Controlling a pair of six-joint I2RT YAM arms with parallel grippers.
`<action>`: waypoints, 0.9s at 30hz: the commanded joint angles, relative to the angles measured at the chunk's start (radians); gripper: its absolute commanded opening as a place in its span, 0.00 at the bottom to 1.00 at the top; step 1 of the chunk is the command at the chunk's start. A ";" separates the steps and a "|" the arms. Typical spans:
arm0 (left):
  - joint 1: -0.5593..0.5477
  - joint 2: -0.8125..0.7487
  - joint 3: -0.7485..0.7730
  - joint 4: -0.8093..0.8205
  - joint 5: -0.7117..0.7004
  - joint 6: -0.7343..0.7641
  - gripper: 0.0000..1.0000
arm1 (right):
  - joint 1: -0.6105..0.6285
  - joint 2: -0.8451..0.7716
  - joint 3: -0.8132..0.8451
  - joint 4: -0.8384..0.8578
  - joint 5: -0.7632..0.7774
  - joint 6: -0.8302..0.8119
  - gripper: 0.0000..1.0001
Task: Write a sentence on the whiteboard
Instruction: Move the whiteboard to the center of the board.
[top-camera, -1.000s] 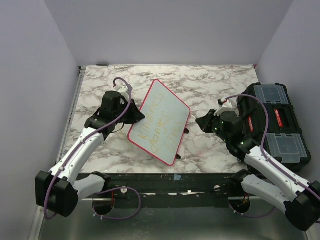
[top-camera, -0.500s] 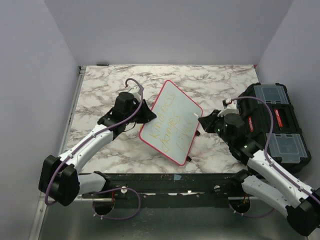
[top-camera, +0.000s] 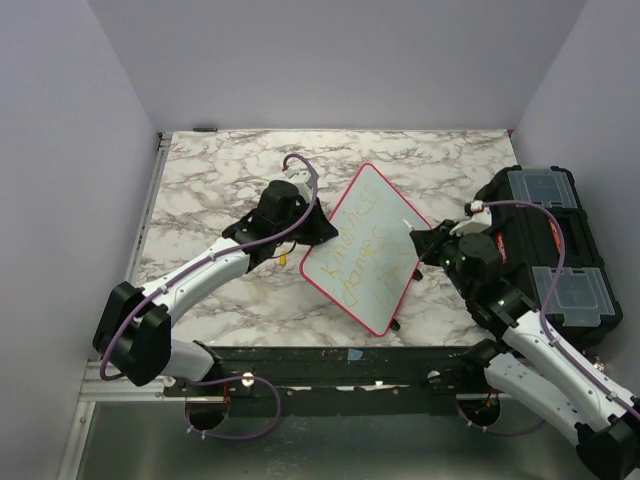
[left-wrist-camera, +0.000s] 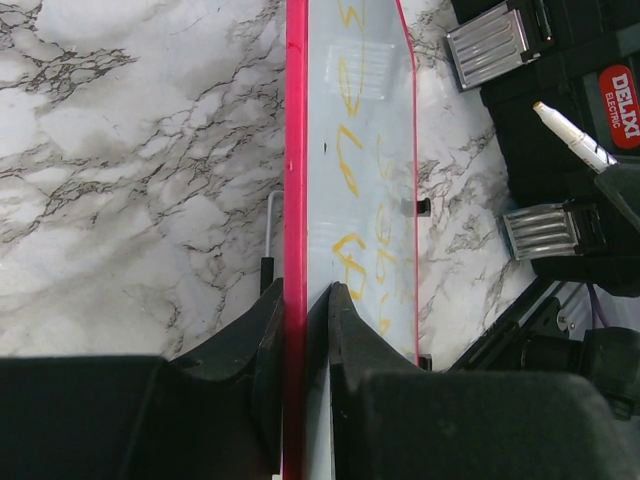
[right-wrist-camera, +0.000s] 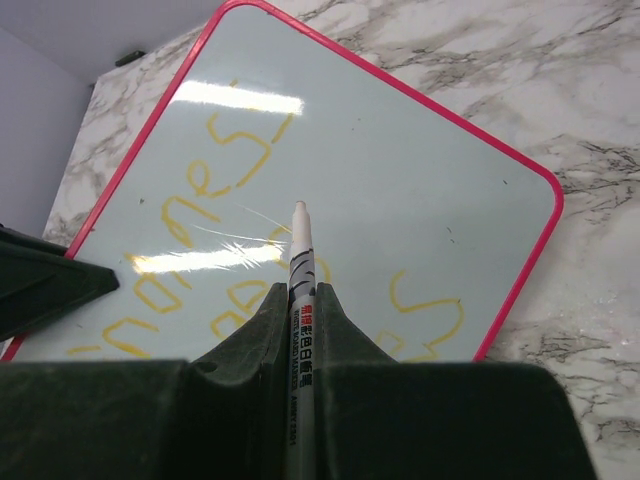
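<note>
The whiteboard, white with a pink-red frame, is held tilted over the marble table near its middle. My left gripper is shut on its left edge; in the left wrist view the frame runs straight between the two fingers. The sentence shows as faint yellow handwritten lines, clearer in the right wrist view. My right gripper is shut on a white marker, whose tip points at the board's face. I cannot tell whether the tip touches the board.
A black toolbox with clear lid compartments and metal latches stands at the table's right side, just behind the right arm. Bare marble table lies to the left and behind. Grey walls enclose the table on three sides.
The left arm has carried the whiteboard to the right and turned it toward the right gripper. The right gripper with the marker has shifted slightly right, now at the board's right edge.
</note>
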 joint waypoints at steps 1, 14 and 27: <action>-0.060 0.074 -0.061 -0.255 -0.031 0.177 0.05 | 0.006 -0.033 -0.028 -0.026 0.086 0.031 0.01; -0.061 0.031 -0.074 -0.245 -0.062 0.171 0.35 | 0.006 -0.015 -0.023 -0.021 0.076 0.033 0.01; -0.062 -0.040 -0.010 -0.309 -0.102 0.171 0.54 | 0.006 -0.013 -0.021 -0.018 0.067 0.028 0.01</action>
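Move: The whiteboard's near-left edge is still pinched in the left fingers, its left side tilted up; its middle lies about 9 cm to that hand's right, 3 cm back and 5 cm lower. The yellow marker lies on the table roughly 10 cm to the hand's left, 4 cm back and 10 cm lower; the white marker in the right hand is some 20 cm to the right, about 1 cm farther out and about level. From the right hand, the whiteboard's middle is about 10 cm left, 2 cm back and 8 cm below. The whiteboard's raised left edge is let down and released: after a brief hold the left hand sinks about 3.5 cm and draws back nearly 3 cm, drifting slightly left, while its left side rolls up some 10 degrees. The fingers open to about half wide meanwhile, ending the pinch, and stay on either side of the pink rim. ##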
